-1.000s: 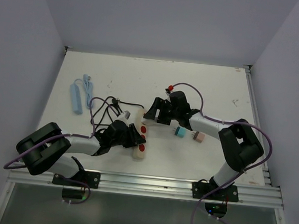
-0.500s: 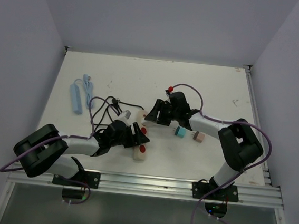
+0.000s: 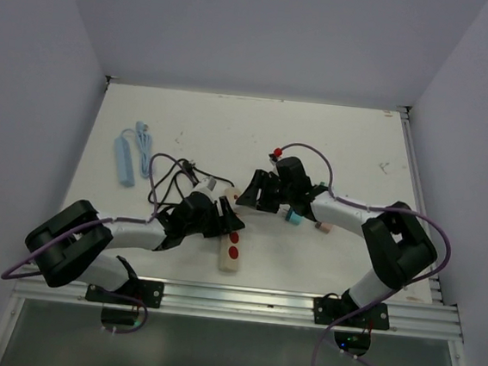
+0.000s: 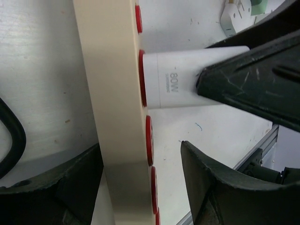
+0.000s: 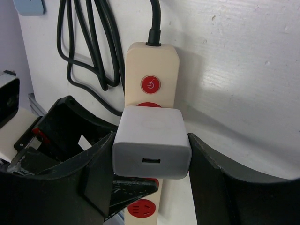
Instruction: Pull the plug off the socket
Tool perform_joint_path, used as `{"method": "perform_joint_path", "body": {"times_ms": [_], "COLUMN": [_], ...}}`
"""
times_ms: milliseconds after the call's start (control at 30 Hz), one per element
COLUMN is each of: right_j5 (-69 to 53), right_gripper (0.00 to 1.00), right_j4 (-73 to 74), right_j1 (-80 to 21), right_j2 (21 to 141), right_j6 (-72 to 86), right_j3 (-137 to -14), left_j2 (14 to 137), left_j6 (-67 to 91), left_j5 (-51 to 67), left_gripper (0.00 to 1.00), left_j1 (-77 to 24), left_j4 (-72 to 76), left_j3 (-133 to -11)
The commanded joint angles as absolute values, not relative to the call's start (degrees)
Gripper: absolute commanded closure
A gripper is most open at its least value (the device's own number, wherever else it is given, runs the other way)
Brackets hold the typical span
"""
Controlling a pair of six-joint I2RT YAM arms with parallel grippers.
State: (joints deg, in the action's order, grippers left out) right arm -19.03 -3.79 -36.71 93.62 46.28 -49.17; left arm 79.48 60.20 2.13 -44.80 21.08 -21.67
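The socket [image 3: 230,256] is a long beige power strip with red outlet faces, lying in the middle of the table; its black cord [image 5: 154,21] leaves the far end. A white charger plug [image 5: 151,140] sits in one outlet, still seated against the red face [image 4: 142,77]. My right gripper [image 5: 151,146] is shut on this plug, one finger pressed to each side. My left gripper [image 4: 139,157] straddles the strip just below the plug. Its jaws are open: one finger lies against the strip's back, the other stands clear of the red faces.
A light blue power strip [image 3: 125,161] with a coiled blue cord lies at the far left. The black cord bundle [image 3: 168,183] loops behind my left arm. A teal adapter [image 3: 294,215] and a pink one [image 3: 324,227] sit under my right arm. A metal rail [image 3: 259,300] lines the near edge.
My left gripper has opened from shut and now straddles the strip. My right gripper has closed on the white plug. The strip's near end has shifted slightly towards the rail.
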Motion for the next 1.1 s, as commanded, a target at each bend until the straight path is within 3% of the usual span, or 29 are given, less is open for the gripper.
{"method": "perform_joint_path", "body": {"times_ms": [0,167,267,367,400,600,1067], "right_j5": [-21.0,-21.18,-20.92,-21.18,-21.18,-21.27,-24.16], "right_gripper": [1.0,1.0,1.0,1.0,1.0,1.0,1.0], "right_j4": [-6.15,-6.94,-7.03,-7.12,-7.12,-6.94,-13.85], "right_j1": [-37.18,-37.79,-37.79,-37.79,-37.79,-37.79,-35.08], "right_j2": [89.65,89.12,89.21,89.21,89.21,88.51,86.48], "right_j6": [47.55,48.69,49.13,49.39,49.39,49.13,48.69], "right_j3": [-48.96,-48.69,-48.78,-48.78,-48.69,-48.6,-41.85], "left_j2": [83.14,85.17,86.04,86.22,86.13,86.48,85.34], "left_j6": [57.04,57.48,57.74,57.83,57.92,59.23,63.02], "left_j5": [-1.59,-0.35,-0.35,-0.26,-0.35,-0.97,-3.69], "left_gripper": [0.3,0.37,0.46,0.59,0.68,1.0,1.0], "left_j1": [-44.74,-44.74,-44.74,-44.74,-44.82,-44.74,-44.56], "left_j4": [12.48,13.53,13.62,13.45,13.36,11.69,8.97], "left_j3": [-21.71,-22.24,-22.06,-21.71,-21.62,-21.36,-19.34]}}
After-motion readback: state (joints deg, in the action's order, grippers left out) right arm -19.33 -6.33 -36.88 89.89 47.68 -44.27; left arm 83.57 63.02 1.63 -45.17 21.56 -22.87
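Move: The left hand's open fingers already straddle the cream power strip, whose middle is about 2 cm back and 1 cm below, level sideways. From that hand the white plug stands some 5 cm ahead, 2 cm right and 2 cm higher; the black cable loops lie about 10 cm ahead and 12 cm left, 2 cm lower. The right hand already grips the plug in its socket, with the strip's middle about 7 cm back, 2 cm left and 4 cm below. The left fingers close on the power strip's sides just behind the plug, as that hand sinks about 1 cm while nudging forward, then eases back almost as far with its grip kept. The right hand keeps its pinch on the white plug and draws it back some 1.5 cm and slightly right, pausing midway. ##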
